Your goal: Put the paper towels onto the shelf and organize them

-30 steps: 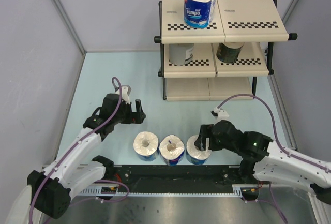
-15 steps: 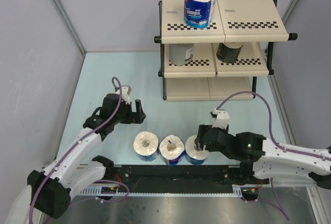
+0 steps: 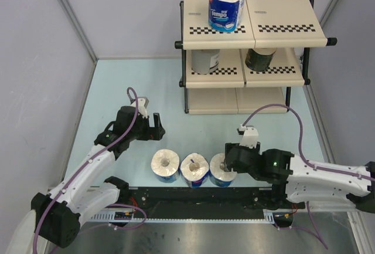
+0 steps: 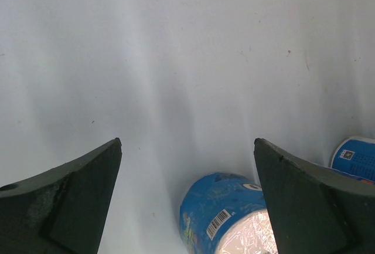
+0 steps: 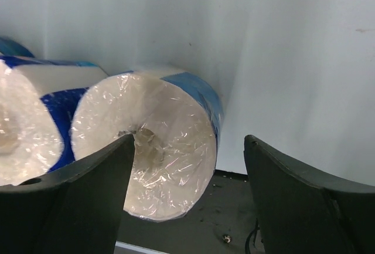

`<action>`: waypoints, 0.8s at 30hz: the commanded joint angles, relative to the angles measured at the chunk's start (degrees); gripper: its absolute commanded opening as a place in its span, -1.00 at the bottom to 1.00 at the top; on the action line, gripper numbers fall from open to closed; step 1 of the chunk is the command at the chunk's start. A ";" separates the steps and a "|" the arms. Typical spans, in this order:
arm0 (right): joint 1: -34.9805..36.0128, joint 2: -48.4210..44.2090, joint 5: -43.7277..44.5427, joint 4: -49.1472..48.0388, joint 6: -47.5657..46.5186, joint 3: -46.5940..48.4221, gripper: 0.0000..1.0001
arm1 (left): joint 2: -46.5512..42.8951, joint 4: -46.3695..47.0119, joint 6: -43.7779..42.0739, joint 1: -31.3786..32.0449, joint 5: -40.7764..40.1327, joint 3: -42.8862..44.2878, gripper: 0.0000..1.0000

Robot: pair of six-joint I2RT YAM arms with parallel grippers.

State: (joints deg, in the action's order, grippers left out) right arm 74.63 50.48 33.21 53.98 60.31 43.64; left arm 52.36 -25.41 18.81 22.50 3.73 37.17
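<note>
Three blue-wrapped paper towels stand in a row at the near edge: left point(image 3: 166, 166), middle point(image 3: 194, 170), right point(image 3: 220, 172). My right gripper point(image 3: 230, 159) hovers open over the right roll point(image 5: 158, 160); one finger point(image 5: 70, 201) crosses its top face, the other stands clear beside it. My left gripper point(image 3: 157, 127) is open above bare table, behind the left roll point(image 4: 225, 216). On the shelf point(image 3: 281, 28), a Tempo roll point(image 3: 226, 6) stands on the top tier. A grey roll point(image 3: 205, 61) and a dark roll point(image 3: 259, 58) sit on the middle tier.
A black rail point(image 3: 199, 198) runs along the near table edge just in front of the three rolls. Grey walls point(image 3: 47, 60) close the table on the left and back. The shelf's bottom tier point(image 3: 234, 98) holds nothing that I can see.
My right arm has swung its wrist left and over the right-hand roll, with the jaws narrowing slightly. The left arm and all rolls have stayed put.
</note>
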 commanded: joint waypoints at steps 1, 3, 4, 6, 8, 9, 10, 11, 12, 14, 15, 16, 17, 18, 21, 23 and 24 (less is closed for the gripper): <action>0.34 5.40 -1.92 -1.94 -0.81 0.75 0.61 | -0.41 0.62 -0.88 0.44 0.67 1.59 0.99; 0.34 6.91 -2.71 -2.21 -0.90 0.57 0.58 | -0.50 0.71 -0.79 0.44 0.58 1.59 1.00; 0.43 7.52 -2.89 -2.47 -0.81 0.48 0.57 | -0.50 0.71 -0.79 0.44 0.49 1.59 1.00; 0.43 8.93 -3.33 -2.65 -0.73 0.14 0.49 | -0.50 0.80 -0.79 0.44 0.49 1.59 1.00; 0.43 9.64 -3.33 -2.82 -0.37 0.04 0.40 | -0.50 0.80 -0.79 0.44 0.49 1.59 1.00; 0.43 9.90 -3.42 -2.82 -0.20 -0.22 0.31 | -0.50 0.71 -0.79 0.44 0.49 1.59 1.00; 0.43 9.82 -3.24 -2.91 -0.02 -0.13 0.22 | -0.50 0.80 -0.79 0.44 0.49 1.59 1.00; 0.43 9.73 -3.15 -3.00 0.07 -0.22 0.13 | -0.50 0.80 -0.79 0.44 0.58 1.59 1.00; 0.43 9.12 -2.80 -3.00 0.33 -0.22 -0.05 | -0.50 0.80 -0.79 0.44 0.49 1.59 1.00; 0.69 6.67 -1.67 -3.35 1.20 -0.13 -0.13 | -0.50 0.80 -0.88 0.44 0.49 1.59 1.00; 1.21 5.17 0.95 -3.70 1.91 -0.22 -0.24 | -0.50 0.80 -0.79 0.44 0.49 1.59 1.00; 1.74 3.50 2.80 -4.05 2.43 -0.22 -0.27 | -0.50 0.80 -0.79 0.44 0.49 1.59 1.00; 2.44 1.14 4.74 -4.49 2.87 -0.22 -0.29 | -0.50 0.80 -0.79 0.44 0.49 1.59 1.00; 2.45 -3.06 8.85 -5.62 2.53 -0.22 -0.35 | -0.50 0.80 -0.79 0.44 0.49 1.59 1.00; 0.88 -10.72 18.25 -9.57 -1.49 -0.22 -0.59 | -0.59 0.80 -0.79 0.44 0.40 1.68 0.99; -2.28 -12.33 20.66 -13.70 -6.67 -0.13 -0.63 | -0.68 0.71 -0.79 0.44 0.32 1.68 1.00; -6.82 -12.60 20.40 -19.12 -13.66 -0.13 -0.62 | -0.59 0.71 -0.79 0.44 0.40 1.68 1.00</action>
State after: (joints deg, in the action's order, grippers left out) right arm 75.00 41.17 41.30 49.01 57.74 42.00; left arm 52.36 -25.41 18.81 22.50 3.68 37.17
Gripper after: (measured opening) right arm 0.478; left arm 0.996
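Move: The right hand hovers open above the right part of the blue paper towel roll that stands nearest to it: the roll's middle is about 4 cm to its left, 1 cm back and 7 cm lower. The middle roll stands some 14 cm to the hand's left and 1 cm back, and the left roll about 24 cm left and level with it. From the left hand, that first roll lies about 23 cm to the right, 14 cm back and 7 cm lower. The right hand sinks about 3 cm, edging slightly left and back, until one finger is in the core hole of the nearest roll and the other outside its right side, and closes to about half open, pinching the roll's wall between them. Keeping that grip, it pulls up quickly by some 7 cm, going about 3 cm forward and a little to the right towards the shelf, while the wrist rolls its left side up and tips the fingers upward, roughly 15 degrees each. ##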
